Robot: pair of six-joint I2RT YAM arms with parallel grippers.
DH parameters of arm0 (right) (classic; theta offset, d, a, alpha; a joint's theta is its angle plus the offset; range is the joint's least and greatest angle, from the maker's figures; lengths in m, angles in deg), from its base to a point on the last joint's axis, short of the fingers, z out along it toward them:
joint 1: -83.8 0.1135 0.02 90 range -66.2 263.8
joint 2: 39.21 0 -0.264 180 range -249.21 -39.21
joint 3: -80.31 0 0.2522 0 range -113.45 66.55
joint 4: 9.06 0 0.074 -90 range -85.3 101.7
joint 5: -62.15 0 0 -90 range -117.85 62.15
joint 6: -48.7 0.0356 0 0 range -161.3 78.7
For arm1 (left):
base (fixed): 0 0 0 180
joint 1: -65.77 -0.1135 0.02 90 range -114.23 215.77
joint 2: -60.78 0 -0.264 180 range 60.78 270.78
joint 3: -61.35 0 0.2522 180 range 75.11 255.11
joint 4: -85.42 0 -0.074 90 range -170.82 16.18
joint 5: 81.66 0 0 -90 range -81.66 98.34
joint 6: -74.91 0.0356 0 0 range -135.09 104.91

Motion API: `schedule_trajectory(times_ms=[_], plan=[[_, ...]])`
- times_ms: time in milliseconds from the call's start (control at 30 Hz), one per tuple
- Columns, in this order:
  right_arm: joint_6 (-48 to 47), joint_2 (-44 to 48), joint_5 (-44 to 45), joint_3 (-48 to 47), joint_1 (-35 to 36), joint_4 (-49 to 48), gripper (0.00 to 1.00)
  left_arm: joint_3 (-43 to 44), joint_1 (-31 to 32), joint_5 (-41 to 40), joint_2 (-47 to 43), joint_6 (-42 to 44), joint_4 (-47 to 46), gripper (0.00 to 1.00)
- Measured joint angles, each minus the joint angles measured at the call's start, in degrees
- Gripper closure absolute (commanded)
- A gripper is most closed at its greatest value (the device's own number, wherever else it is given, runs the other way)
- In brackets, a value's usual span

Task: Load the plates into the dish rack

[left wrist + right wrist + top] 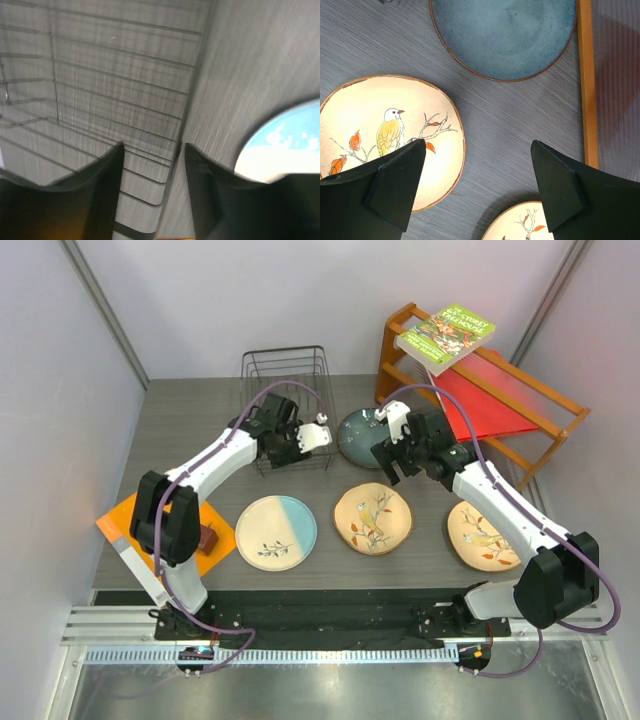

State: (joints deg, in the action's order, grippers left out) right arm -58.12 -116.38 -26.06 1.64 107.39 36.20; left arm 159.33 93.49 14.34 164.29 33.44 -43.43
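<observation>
The black wire dish rack (288,390) stands at the back of the table. My left gripper (300,448) is at its front edge, open, with one rim wire of the rack (170,170) running between the jaws (152,146). A dark blue-grey plate (362,437) lies right of the rack. In the front row lie a cream and light-blue plate (276,532) and two bird plates (372,518) (482,537). My right gripper (392,458) hangs open and empty (478,143) over bare table between the bird plate (385,140) and the dark plate (505,35).
An orange wooden shelf (480,390) at the back right carries a green book (445,335) and a red cloth (480,405). An orange board (165,525) with a small brown object (207,537) lies at the front left. Pale walls close in both sides.
</observation>
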Motion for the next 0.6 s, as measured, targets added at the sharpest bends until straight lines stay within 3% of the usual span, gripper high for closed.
schedule_trajectory(times_ms=[67, 133, 167, 367, 500, 600], plan=[[0.0, 0.0, 0.02, 0.0, 0.0, 0.0, 0.08, -2.36, -0.11, -1.2, -1.53, -0.55, -3.63, 0.21], [0.0, 0.0, 0.02, 0.0, 0.0, -0.02, 0.07, -7.19, -0.11, -1.77, -5.46, -0.74, -8.33, 0.14], [0.0, 0.0, 0.02, 0.02, 0.0, 0.0, 0.07, -9.9, -0.15, -1.68, -8.31, -1.01, -9.7, 0.01], [0.48, -0.02, -0.04, 0.02, -0.09, 0.0, 0.06, -13.92, -0.13, -0.92, -25.46, -8.15, -15.06, 0.01], [2.99, -0.11, -3.3, 0.02, -0.11, 0.24, 0.05, -16.98, -0.22, -7.32, -38.27, -22.47, -20.85, 0.0], [6.32, -0.11, -9.4, 0.24, -0.15, 0.28, 0.05, -21.75, -3.74, -9.42, -45.9, -34.34, -19.8, 0.04]])
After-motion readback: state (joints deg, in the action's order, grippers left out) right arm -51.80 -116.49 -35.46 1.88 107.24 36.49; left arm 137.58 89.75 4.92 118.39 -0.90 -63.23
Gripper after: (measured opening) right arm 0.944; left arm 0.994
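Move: The left hand's fingers are at the dish rack's near rim, already part open; the rack's middle is about 15 cm ahead, 1 cm right and 6 cm below. The blue-and-white plate lies roughly 14 cm back, 4 cm left and 12 cm below. From the right hand, the middle bird plate is some 5 cm back, 4 cm left and 17 cm below, with the dark blue plate about 16 cm ahead and 3 cm left, equally low. The left fingers open fully and come free of the rack's near rim, then the hand rises fast, about 20 cm, swinging back and left some 7 cm each while the wrist tips up and turns counter-clockwise. Late on, the open right hand starts left, about 3 cm and slightly back, towards the middle bird plate, its wrist rolling about 10 degrees. ##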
